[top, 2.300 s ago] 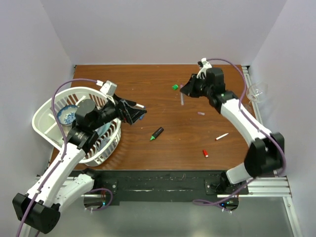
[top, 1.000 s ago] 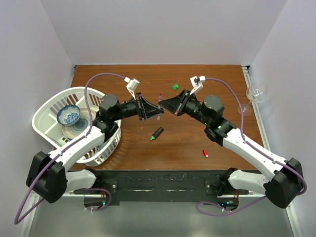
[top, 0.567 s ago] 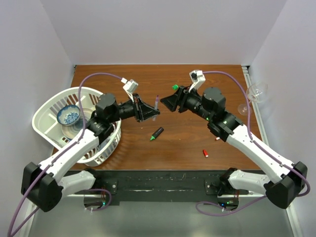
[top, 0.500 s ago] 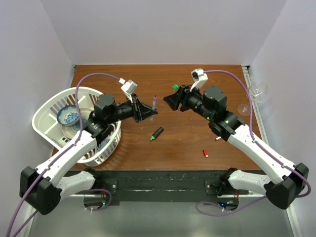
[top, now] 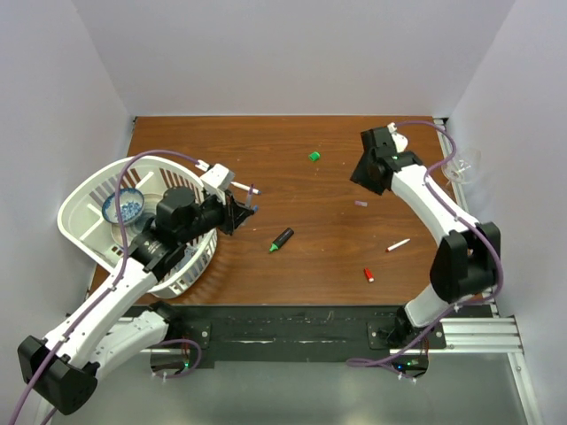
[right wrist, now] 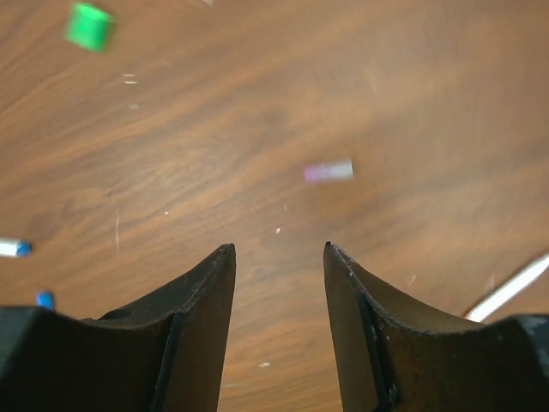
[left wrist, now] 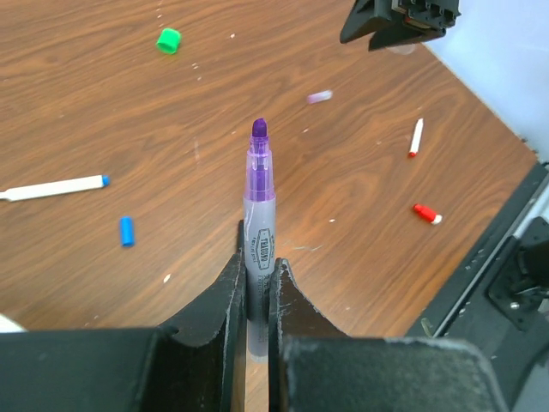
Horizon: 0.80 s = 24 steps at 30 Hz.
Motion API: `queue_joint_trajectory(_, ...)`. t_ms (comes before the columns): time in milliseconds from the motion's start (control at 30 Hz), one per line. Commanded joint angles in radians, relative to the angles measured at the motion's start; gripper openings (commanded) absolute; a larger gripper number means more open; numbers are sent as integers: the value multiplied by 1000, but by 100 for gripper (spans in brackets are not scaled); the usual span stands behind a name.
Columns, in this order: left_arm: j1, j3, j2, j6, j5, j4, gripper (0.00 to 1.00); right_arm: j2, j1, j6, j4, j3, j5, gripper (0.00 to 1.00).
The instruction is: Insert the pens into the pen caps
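Note:
My left gripper [left wrist: 257, 257] is shut on a grey pen [left wrist: 259, 193] with a purple end, holding it above the table beside the basket; from above the gripper [top: 243, 210] sits left of centre. A white pen with a blue tip [left wrist: 51, 187] and a blue cap [left wrist: 127, 230] lie below it. The black marker with a green tip [top: 282, 238] lies mid-table. My right gripper [right wrist: 276, 249] hangs open and empty at the far right [top: 361, 175], above a small lilac cap [right wrist: 328, 172]. The green cap [top: 314, 156], the red cap [top: 368, 275] and a white pen with a red tip [top: 399, 244] lie loose.
A white basket [top: 84, 197] holding a blue patterned bowl [top: 122, 206] stands at the left edge, under my left arm. A clear glass [top: 461, 164] stands off the table's right edge. White walls close in the back and both sides.
The two grippers met mid-table a second ago. The right one opened, let go and swung back to the far right. The left drew back toward the basket with the purple-ended pen.

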Motion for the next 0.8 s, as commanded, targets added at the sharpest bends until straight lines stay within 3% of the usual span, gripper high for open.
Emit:
queue_joint_trajectory(0, -1, -6, -32, 50, -40, 1, 0, 82, 18, 449, -223, 133, 137, 49)
queue_joint_trajectory(133, -1, -12, -54, 51, -51, -7, 0, 175, 18, 748, -399, 213, 212, 49)
queue_joint_trajectory(233, -1, -15, -63, 53, -56, -7, 0, 237, 16, 853, -429, 242, 239, 50)
queue_joint_trajectory(767, -1, -24, -88, 59, -52, 6, 0, 413, -25, 1014, -475, 301, 235, 51)
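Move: The purple pen cap lies on the table below the empty right hand, about 4 cm ahead of it, 5 cm to its right and some 16 cm down. From that hand, the green cap is roughly 22 cm ahead and 11 cm left, and the white pen about 10 cm back and 17 cm right, both also on the table. From the left hand, which still holds the purple pen, the purple cap is about 17 cm ahead, 37 cm right and 24 cm down. The purple cap is what the right hand sinks towards, dropping about 9 cm and easing slightly right, with its fingers kept half open. On the way the wrist swings some 50 degrees clockwise and tips the fingers steeper, bringing the gap between them across the cap's length. The left hand keeps its hold on the purple pen and drifts barely a centimetre or so left. ##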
